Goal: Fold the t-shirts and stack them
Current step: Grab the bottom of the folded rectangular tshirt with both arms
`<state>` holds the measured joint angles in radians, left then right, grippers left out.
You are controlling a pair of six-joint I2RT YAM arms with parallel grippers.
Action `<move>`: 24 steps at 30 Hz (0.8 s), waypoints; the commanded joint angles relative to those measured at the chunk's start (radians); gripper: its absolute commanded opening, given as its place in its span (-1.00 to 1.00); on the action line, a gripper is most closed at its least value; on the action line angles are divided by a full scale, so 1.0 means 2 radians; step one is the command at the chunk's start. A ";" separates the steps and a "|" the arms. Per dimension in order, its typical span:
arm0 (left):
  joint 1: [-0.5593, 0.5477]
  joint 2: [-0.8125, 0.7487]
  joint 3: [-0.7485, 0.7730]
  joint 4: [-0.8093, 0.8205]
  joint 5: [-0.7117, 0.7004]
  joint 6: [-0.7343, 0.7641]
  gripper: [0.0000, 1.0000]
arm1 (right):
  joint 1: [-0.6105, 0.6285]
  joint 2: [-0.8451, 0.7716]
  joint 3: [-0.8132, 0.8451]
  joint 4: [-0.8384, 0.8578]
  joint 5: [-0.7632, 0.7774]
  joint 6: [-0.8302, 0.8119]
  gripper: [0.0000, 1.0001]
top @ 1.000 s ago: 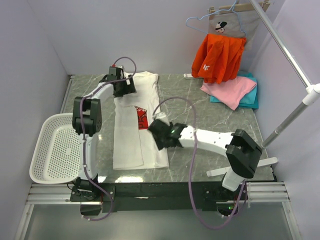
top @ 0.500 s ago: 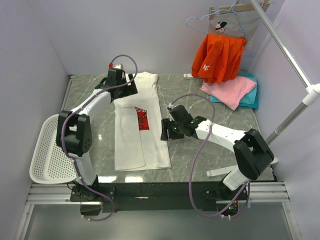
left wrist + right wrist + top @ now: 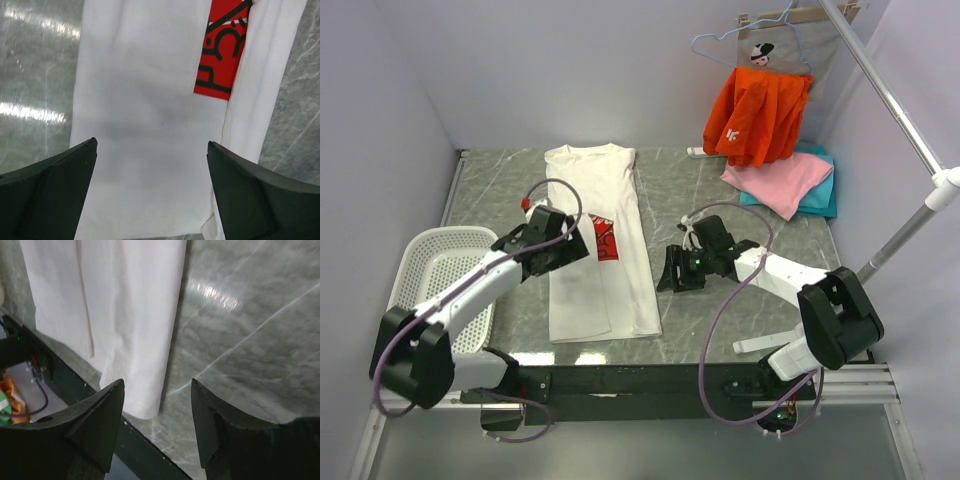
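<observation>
A white t-shirt (image 3: 595, 270) lies on the table folded lengthwise into a long strip, collar at the far end, its red print (image 3: 604, 238) half showing. My left gripper (image 3: 572, 247) hovers open over the strip's middle left. In the left wrist view white cloth (image 3: 150, 100) and the red print (image 3: 220, 55) lie below the left gripper (image 3: 151, 145), which holds nothing. My right gripper (image 3: 672, 272) hovers part open over bare table just right of the strip; in the right wrist view the right gripper (image 3: 157, 382) is beside the shirt's hem corner (image 3: 135, 365). A pink t-shirt (image 3: 778, 180) lies on a teal one (image 3: 823, 195) at the far right.
A white perforated basket (image 3: 430, 290) sits at the left edge under the left arm. An orange garment (image 3: 757, 115) hangs on a hanger at the back right. A slanted metal pole (image 3: 900, 235) crosses the right side. The black front rail (image 3: 75, 385) runs close to the hem.
The left gripper has pulled back from the collar to the shirt's middle. The right gripper has moved right, off the shirt over bare table, its jaws slightly narrower.
</observation>
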<state>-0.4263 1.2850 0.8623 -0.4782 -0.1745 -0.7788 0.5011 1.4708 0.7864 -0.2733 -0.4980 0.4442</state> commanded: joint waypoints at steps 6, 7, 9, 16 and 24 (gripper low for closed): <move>-0.056 -0.125 -0.090 -0.132 -0.052 -0.150 0.93 | -0.004 -0.043 -0.054 0.015 -0.054 -0.001 0.25; -0.058 -0.135 -0.099 -0.137 -0.049 -0.158 0.94 | -0.004 -0.047 -0.060 0.016 -0.052 0.002 0.25; -0.069 -0.155 -0.120 -0.145 -0.047 -0.189 0.94 | -0.003 -0.050 -0.065 0.020 -0.049 0.003 0.25; -0.088 -0.125 -0.125 -0.210 -0.072 -0.291 0.94 | -0.004 -0.040 -0.074 0.032 -0.068 0.013 0.25; -0.104 -0.119 -0.162 -0.203 -0.032 -0.318 0.94 | 0.001 -0.027 -0.086 0.039 -0.103 0.014 0.22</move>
<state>-0.6163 1.0519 0.5652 -0.8543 -0.2661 -1.3483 0.4995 1.4044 0.6312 -0.2321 -0.6380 0.4644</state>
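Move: The folded shirt's bottom left corner, where my left hand is going, lies about 16 cm back, 5 cm left and 10 cm below it; the red print is some 5 cm ahead and 7 cm right of that hand, the basket about 30 cm left and 5 cm back. The shirt's bottom right corner lies roughly 9 cm back, 2 cm left and 7 cm below my right hand; from that hand the red print is about 12 cm ahead and 15 cm left. I draw my left hand back along the shirt's left side, about 15 cm, sinking some 7 cm and easing a little left to its bottom left corner; the fingers stay wide open while the wrist tips them downward and swings counter-clockwise, about 20 degrees each. My right hand slides roughly 5 cm back towards the bottom right corner, most of it early, its part-open fingers unchanged. ##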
